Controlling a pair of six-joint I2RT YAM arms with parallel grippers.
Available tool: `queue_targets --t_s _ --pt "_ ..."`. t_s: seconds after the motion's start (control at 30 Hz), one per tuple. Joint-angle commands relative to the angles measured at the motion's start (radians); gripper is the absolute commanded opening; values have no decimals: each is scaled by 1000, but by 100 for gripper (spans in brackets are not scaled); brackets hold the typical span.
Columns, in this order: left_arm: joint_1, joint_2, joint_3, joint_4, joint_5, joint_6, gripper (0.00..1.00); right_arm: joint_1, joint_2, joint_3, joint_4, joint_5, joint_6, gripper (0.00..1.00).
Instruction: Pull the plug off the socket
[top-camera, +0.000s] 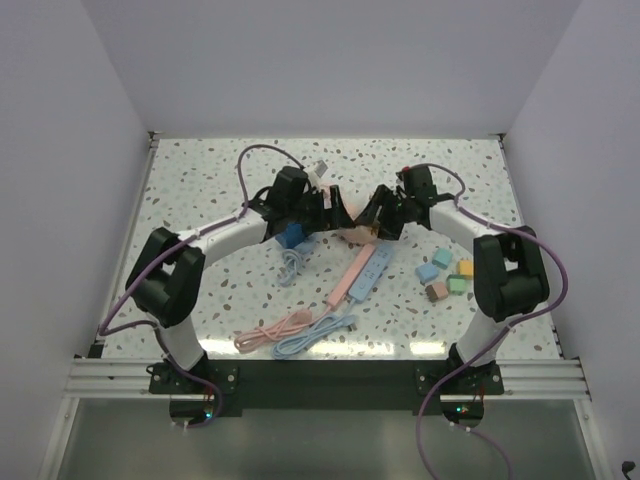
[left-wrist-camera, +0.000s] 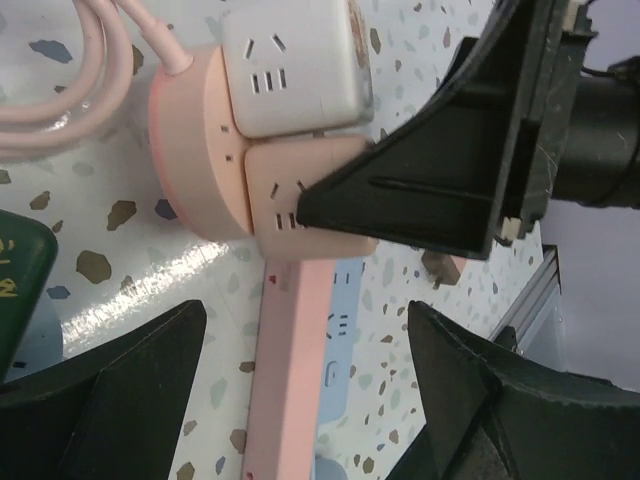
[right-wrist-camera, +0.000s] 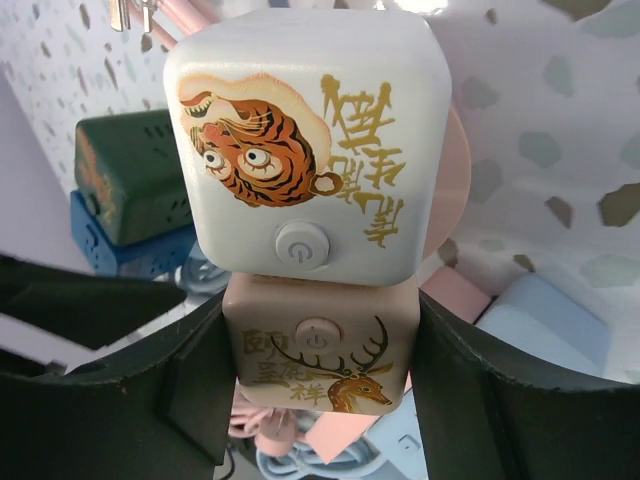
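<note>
A pink cube socket (right-wrist-camera: 318, 345) with a deer print stands against a white cube socket (right-wrist-camera: 305, 140) with a tiger print. A round pink socket (left-wrist-camera: 190, 150) with a pink cable lies flat against their sides; the cubes are plugged into it. My right gripper (right-wrist-camera: 320, 350) is shut on the pink cube, one finger (left-wrist-camera: 440, 170) lying over it in the left wrist view. My left gripper (left-wrist-camera: 305, 325) hangs open just short of the cubes, with nothing between its fingers. In the top view the two grippers meet mid-table, left gripper (top-camera: 335, 212) facing right gripper (top-camera: 362, 228).
A pink power strip (top-camera: 350, 275) and a blue power strip (top-camera: 372, 268) lie side by side below the grippers, their coiled cables (top-camera: 295, 333) near the front edge. A green cube (right-wrist-camera: 135, 175) sits on a blue cube (right-wrist-camera: 110, 235). Small coloured blocks (top-camera: 445, 275) lie at the right.
</note>
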Motion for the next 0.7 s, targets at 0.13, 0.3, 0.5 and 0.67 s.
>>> queue_targets --t_s 0.13,0.3,0.5,0.67 --pt "-29 52 14 108 -148 -51 88 7 -79 -62 122 -219 91 0" --pt "-52 59 18 39 -263 -58 88 -7 -146 -118 166 -259 151 0" --pt "-67 59 8 10 -352 -110 87 -34 -242 -239 330 -292 266 0" --pt "-90 102 40 5 -325 -132 87 -34 -262 -322 477 -301 353 0"
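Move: From the left hand, the pink socket, hanging with its plugs from the right hand, is about 6 cm ahead, 3 cm right and 5 cm lower. The white tiger plug on it is roughly 5 cm ahead and 4 right, 1 cm down; the deer plug 3 ahead, 6 right, 4 down. The green plug is some 4 cm ahead, 6 left and 9 below. The right hand already grips the deer plug; the socket's middle is about 3 cm ahead, 3 left and 2 below it. The right hand keeps its grip on the deer plug and draws it back about 5 cm with the socket and tiger plug, lifting some 2 cm and rolling its left side up about 15 degrees. Meanwhile the left hand comes to meet it, sinking about 4 cm and easing 2 cm forward as it swings counter-clockwise, its wide-open fingers coming in line with either side of the socket without closing. ##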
